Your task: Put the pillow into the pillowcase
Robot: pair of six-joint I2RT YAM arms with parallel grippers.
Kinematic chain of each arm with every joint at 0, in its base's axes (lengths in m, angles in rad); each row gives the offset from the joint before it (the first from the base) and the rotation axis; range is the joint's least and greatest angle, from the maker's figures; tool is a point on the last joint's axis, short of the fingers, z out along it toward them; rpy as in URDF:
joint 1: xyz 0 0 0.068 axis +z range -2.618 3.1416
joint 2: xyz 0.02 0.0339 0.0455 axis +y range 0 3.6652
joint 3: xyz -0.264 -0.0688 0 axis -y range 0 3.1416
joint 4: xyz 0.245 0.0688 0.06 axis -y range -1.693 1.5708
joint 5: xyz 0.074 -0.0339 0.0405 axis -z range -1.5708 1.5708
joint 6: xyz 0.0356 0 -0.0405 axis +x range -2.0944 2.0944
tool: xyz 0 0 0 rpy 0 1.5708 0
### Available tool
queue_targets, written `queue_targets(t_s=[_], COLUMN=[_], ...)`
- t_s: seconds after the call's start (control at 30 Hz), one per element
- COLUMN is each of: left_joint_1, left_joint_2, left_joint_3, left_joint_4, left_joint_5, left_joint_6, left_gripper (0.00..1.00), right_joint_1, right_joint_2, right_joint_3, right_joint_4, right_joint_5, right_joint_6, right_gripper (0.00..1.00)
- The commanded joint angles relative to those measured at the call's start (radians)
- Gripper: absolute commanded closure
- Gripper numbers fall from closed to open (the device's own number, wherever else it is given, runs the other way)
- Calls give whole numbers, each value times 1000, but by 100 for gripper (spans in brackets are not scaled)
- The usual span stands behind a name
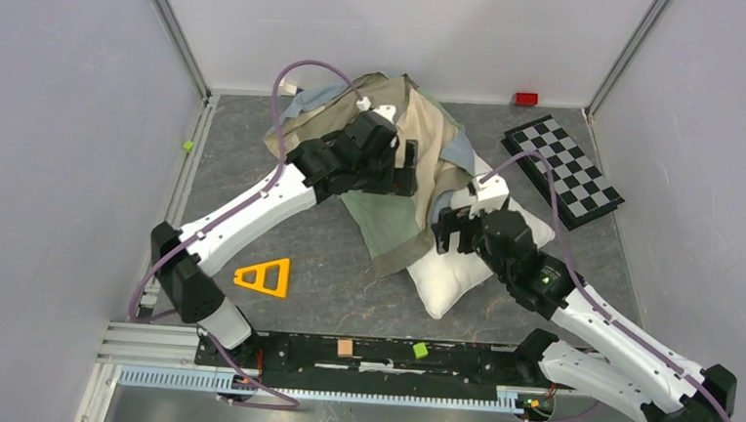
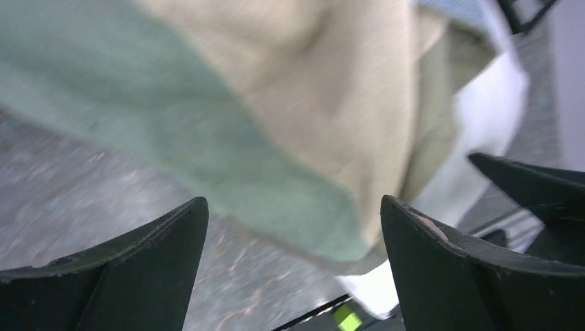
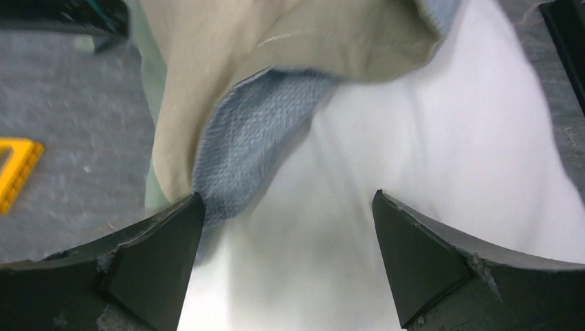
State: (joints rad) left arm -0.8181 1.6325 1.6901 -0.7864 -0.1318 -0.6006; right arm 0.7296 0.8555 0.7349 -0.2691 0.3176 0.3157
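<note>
The pillowcase [image 1: 403, 135] lies crumpled at the table's middle back, beige and dull green panels up, blue-grey lining at its edges. It covers the far part of the white pillow [image 1: 453, 275], whose near end sticks out toward my right arm. My left gripper [image 1: 407, 166] hovers over the beige cloth with its jaws open; in the left wrist view this gripper [image 2: 293, 200] holds nothing, with the green panel [image 2: 172, 117] beyond it. My right gripper [image 1: 451, 230] is open over the pillow [image 3: 428, 158], next to the pillowcase's blue-grey edge [image 3: 255, 131]. In the right wrist view my right gripper [image 3: 287, 195] is empty.
A black-and-white checkered board [image 1: 562, 171] lies at the back right, with a red block [image 1: 526, 98] behind it. An orange triangle [image 1: 264, 276] sits front left. A small green block [image 1: 187, 146] is by the left wall. Two small blocks [image 1: 419, 350] rest on the near rail.
</note>
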Motion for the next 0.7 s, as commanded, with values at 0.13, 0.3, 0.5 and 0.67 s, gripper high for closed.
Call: queue_targets(t_s=[0.13,0.3,0.5,0.67], left_joint_1=[-5,-19,-17,5], left_joint_2=[-206,-223,-131,-106], left_joint_3=[-425,-626,-618,-503], left_joint_4=[206,492,545,485], left_joint_5=[-34,74,6,-60], left_joint_6=[40,-36,-82,-90], left_gripper=[0,0,14,69], right_joint_1=[276,334,333,334], right_joint_2=[-37,-100,-140,-167], right_joint_3=[-162,-200,-89,-53], right_joint_4=[-49,-12,-89,-152], right_joint_5=[399,494,475,396], right_joint_6=[60,81,15,-18], right_gripper=[2,2,2,2])
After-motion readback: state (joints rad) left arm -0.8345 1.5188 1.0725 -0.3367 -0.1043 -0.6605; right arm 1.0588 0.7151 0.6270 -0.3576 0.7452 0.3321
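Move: The left hand is over the pillowcase with its jaws wide. The stretch of green lining it goes for lies about 14 cm below, some 4 cm back and 2 cm to its left. The pillow's bare end is about 17 cm right of this hand and 7 cm back, the case's blue hem 10 cm right and 1 cm ahead. From the right hand, that lining is about 11 cm left, 3 cm ahead and 9 cm down; the bare end is about 8 cm right, level ahead and 9 cm below. Steeply down, about 13 cm, the left hand sinks to the green lining, swinging some 5 cm left and back at first and then easing forward and slightly right. Low at the cloth, its wide-open fingers close about halfway around a fold of lining. The right hand, open and empty, draws back about 4 cm over the pillow, dipping and then rising again. ##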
